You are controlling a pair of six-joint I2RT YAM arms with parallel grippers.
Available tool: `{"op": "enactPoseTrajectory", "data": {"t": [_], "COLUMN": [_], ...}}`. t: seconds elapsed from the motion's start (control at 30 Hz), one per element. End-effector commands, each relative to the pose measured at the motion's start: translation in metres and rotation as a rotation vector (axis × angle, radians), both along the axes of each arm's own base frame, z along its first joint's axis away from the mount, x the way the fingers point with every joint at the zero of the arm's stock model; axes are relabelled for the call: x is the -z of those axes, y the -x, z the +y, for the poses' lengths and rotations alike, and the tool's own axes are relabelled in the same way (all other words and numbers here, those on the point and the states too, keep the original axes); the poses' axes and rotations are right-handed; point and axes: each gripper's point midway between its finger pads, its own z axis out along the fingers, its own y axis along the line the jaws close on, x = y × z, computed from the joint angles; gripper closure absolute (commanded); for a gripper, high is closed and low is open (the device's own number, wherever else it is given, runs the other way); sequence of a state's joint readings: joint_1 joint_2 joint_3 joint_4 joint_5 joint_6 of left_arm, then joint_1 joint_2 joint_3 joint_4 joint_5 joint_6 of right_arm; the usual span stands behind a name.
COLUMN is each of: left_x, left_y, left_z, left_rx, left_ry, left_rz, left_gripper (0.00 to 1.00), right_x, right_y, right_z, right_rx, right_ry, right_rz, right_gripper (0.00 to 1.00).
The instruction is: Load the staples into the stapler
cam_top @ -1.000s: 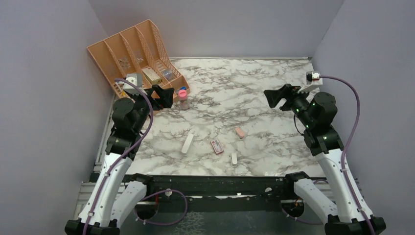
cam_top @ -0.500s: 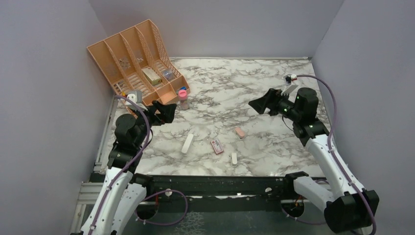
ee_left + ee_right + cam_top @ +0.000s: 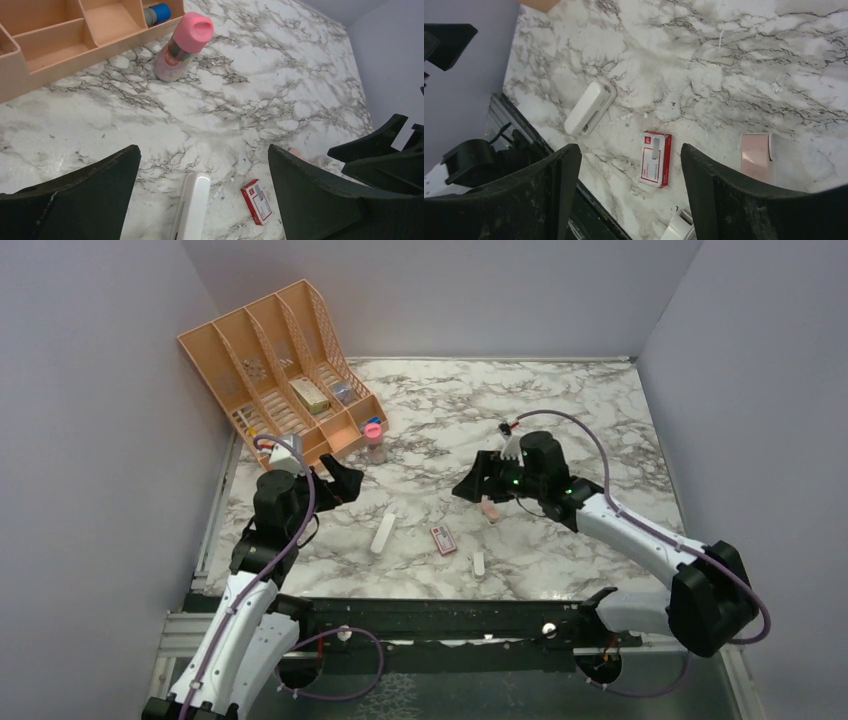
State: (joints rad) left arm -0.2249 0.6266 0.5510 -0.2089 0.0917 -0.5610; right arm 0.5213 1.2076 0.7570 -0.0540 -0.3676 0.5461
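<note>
The white stapler [image 3: 384, 533] lies flat on the marble table, its tip showing in the left wrist view [image 3: 192, 207]. The staples are a small red-and-white box [image 3: 443, 539] just right of it, closed, with no strips showing. My left gripper [image 3: 335, 480] hangs open above and left of the stapler, nothing between its fingers [image 3: 203, 150]. My right gripper [image 3: 470, 485] hovers open up-right of the staples box. The right wrist view frames that box [image 3: 655, 159] between the right gripper's [image 3: 629, 150] open fingers, with the stapler [image 3: 590, 107] farther off.
A pink flat block [image 3: 490, 510] lies under the right wrist. A small white piece [image 3: 479, 563] sits near the front edge. A pink-capped bottle [image 3: 374, 438] stands by an orange desk organizer [image 3: 275, 365] at the back left. Grey walls enclose the table.
My right arm has swung left and down from the right wall to the table's middle. My left arm has dropped lower and nearer. Both grippers stay open.
</note>
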Motion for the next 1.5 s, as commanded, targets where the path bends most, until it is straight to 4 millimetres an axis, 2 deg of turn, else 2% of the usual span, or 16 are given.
{"op": "enactPoseTrajectory", "data": {"t": [0.0,0.17,0.4,0.7,0.97,1.13,1.3,1.47], "left_x": [0.014,0.012,0.023,0.024,0.026,0.027,0.026,0.026], "left_y": [-0.005,-0.011,-0.021,-0.024,-0.022,-0.022,-0.022,-0.021], "left_z": [0.002,-0.003,-0.013,-0.009,-0.011,-0.012,-0.013,-0.015], "left_rx": [-0.026,-0.003,0.037,0.014,0.026,0.027,0.032,0.040], "left_ry": [-0.002,0.002,-0.002,-0.006,-0.006,0.004,0.004,0.013], "left_rz": [0.047,0.039,0.082,0.080,0.076,0.078,0.077,0.079], "left_gripper": [0.01,0.01,0.01,0.01,0.01,0.01,0.01,0.01], "right_x": [0.021,0.044,0.069,0.100,0.116,0.130,0.141,0.146], "right_y": [-0.017,-0.013,0.011,0.035,0.048,0.052,0.052,0.049], "right_z": [0.003,0.002,0.024,0.047,0.054,0.055,0.051,0.046], "right_rx": [0.101,0.076,-0.044,-0.142,-0.203,-0.193,-0.162,-0.115], "right_ry": [0.125,0.277,0.368,0.496,0.592,0.717,0.791,0.832], "right_rz": [0.016,0.027,0.087,0.136,0.138,0.128,0.154,0.178], "right_gripper": [0.24,0.30,0.29,0.31,0.31,0.32,0.37,0.50]}}
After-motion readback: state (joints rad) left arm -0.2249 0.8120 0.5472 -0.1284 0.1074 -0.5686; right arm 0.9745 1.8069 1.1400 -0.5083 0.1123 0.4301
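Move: The box of staples lies below the right hand, about 5 cm back, 6 cm to its left and 16 cm down. On the table around it, the long white stapler is some 12 cm to the left of the box, about level with it; the pink stapler is about 9 cm right of it and 6 cm farther out; the small white piece is 7 cm right of it and 5 cm nearer. From the left hand the box lies roughly 18 cm right, 5 cm back and 20 cm down. The right fingertips come down to either side of the staples box; whether they touch yet can't be told. The hand sinks about 14 cm, drifting back and left, tilting some 45 degrees from leftward-slanting to nearly straight down, fingers partly closing. The empty left hand dips about 4 cm, easing slightly forward, then rises a little, fingers wide open. ##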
